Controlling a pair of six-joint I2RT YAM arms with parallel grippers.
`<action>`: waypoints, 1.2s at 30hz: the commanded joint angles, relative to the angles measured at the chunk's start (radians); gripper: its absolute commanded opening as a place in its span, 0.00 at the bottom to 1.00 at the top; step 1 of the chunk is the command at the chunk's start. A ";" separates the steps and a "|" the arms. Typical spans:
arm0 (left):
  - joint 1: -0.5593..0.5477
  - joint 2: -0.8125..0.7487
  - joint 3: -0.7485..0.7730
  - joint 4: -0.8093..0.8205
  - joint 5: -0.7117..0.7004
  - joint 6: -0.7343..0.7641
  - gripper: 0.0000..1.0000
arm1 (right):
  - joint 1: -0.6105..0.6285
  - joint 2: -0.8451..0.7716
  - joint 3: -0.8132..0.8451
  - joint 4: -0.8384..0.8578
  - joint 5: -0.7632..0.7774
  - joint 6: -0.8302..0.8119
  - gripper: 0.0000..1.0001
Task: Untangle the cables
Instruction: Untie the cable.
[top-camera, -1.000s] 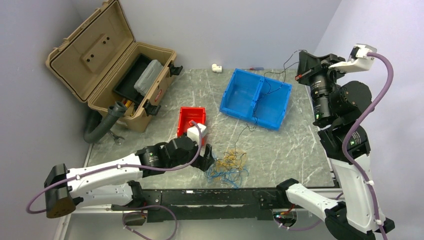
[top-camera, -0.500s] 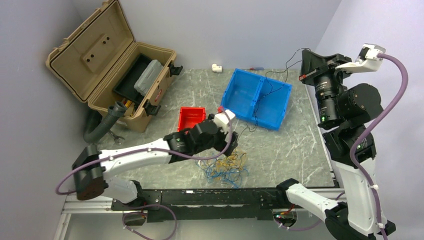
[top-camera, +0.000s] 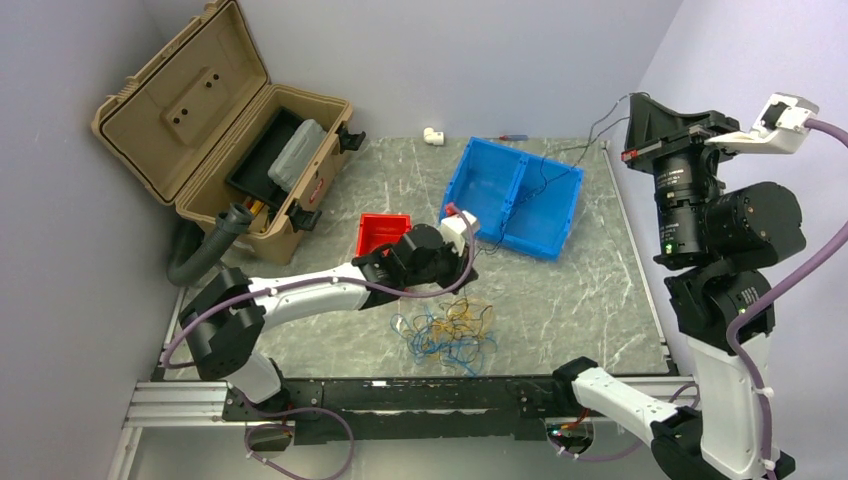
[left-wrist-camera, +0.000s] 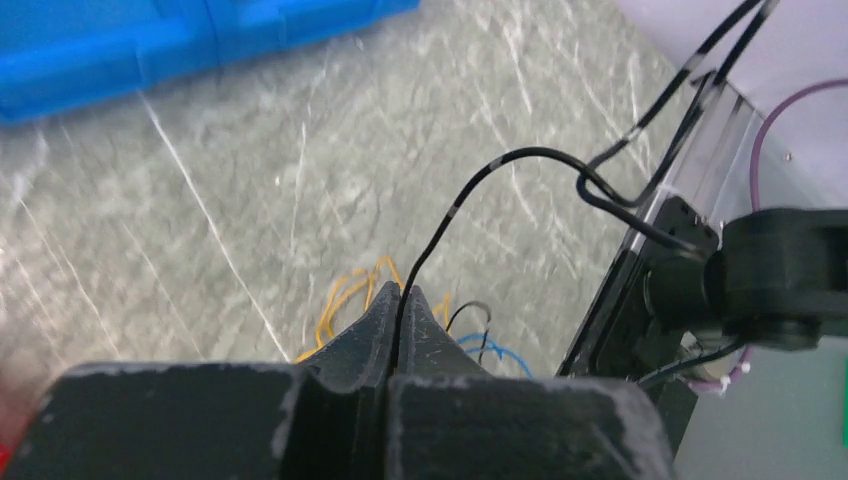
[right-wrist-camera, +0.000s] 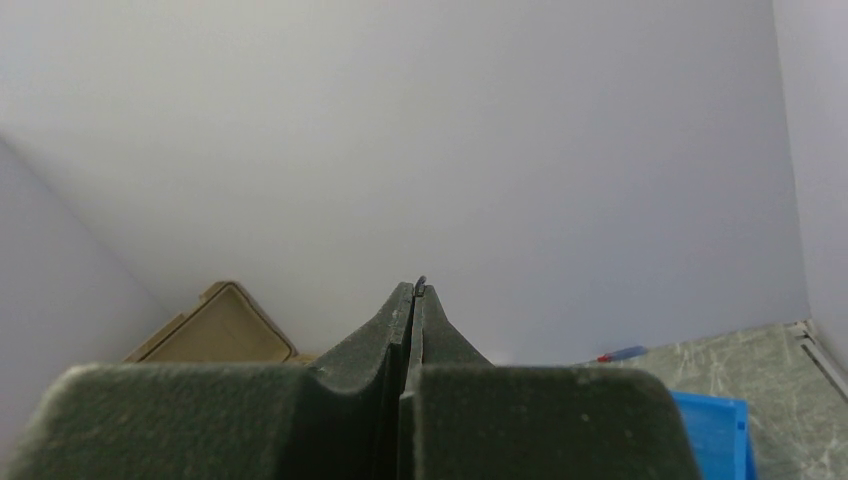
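Note:
A loose tangle of yellow-orange and blue cables lies on the grey table near the front edge. A thin black cable runs from it across the blue bin up to my right gripper, raised high at the back right and shut on the cable's end. My left gripper hangs just beyond the tangle, shut on the same black cable, which rises from between its jaws. Yellow strands and blue strands show under the left fingers.
An open tan toolbox stands at the back left, with a small red bin beside my left arm. A white fitting and a red-blue tool lie at the back edge. A black rail borders the table's front.
My left arm swung from the tangle's left side to just beyond it and its jaws closed on the black cable. The right gripper moved up and to the right, drawing the cable along.

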 joint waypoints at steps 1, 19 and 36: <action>0.032 -0.034 -0.118 0.108 0.091 -0.059 0.00 | -0.002 -0.020 0.029 0.023 0.078 -0.039 0.00; 0.081 -0.222 -0.241 -0.033 0.032 -0.026 0.00 | -0.002 -0.123 -0.114 -0.014 0.192 -0.028 0.00; 0.081 -0.294 0.269 -0.501 -0.025 0.142 0.00 | -0.003 -0.252 -0.616 0.019 -0.285 0.027 0.00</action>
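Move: The left gripper already pinches the black cable; the cable tangle lies some 17 cm below it, about 4 cm to its left and only 1 cm farther out. The red bin is roughly 28 cm ahead and 19 cm left, the blue bin about 45 cm ahead and 14 cm right, both near table height. From the high right gripper, which holds the cable's far part, the tangle is about 24 cm left, level forward, nearly 60 cm below; the blue bin is some 45 cm ahead, roughly in line, and as far down. Keep both grippers shut on the black cable. Dip the left one about 5 cm while carrying it some 7 cm left, then lift it briskly, about 15 cm, up away from the tangle. Swing the right one slightly right and back, turning it clockwise, then bring it down about 17 cm, forward and left, tipping the fingers downward and undoing that turn. ##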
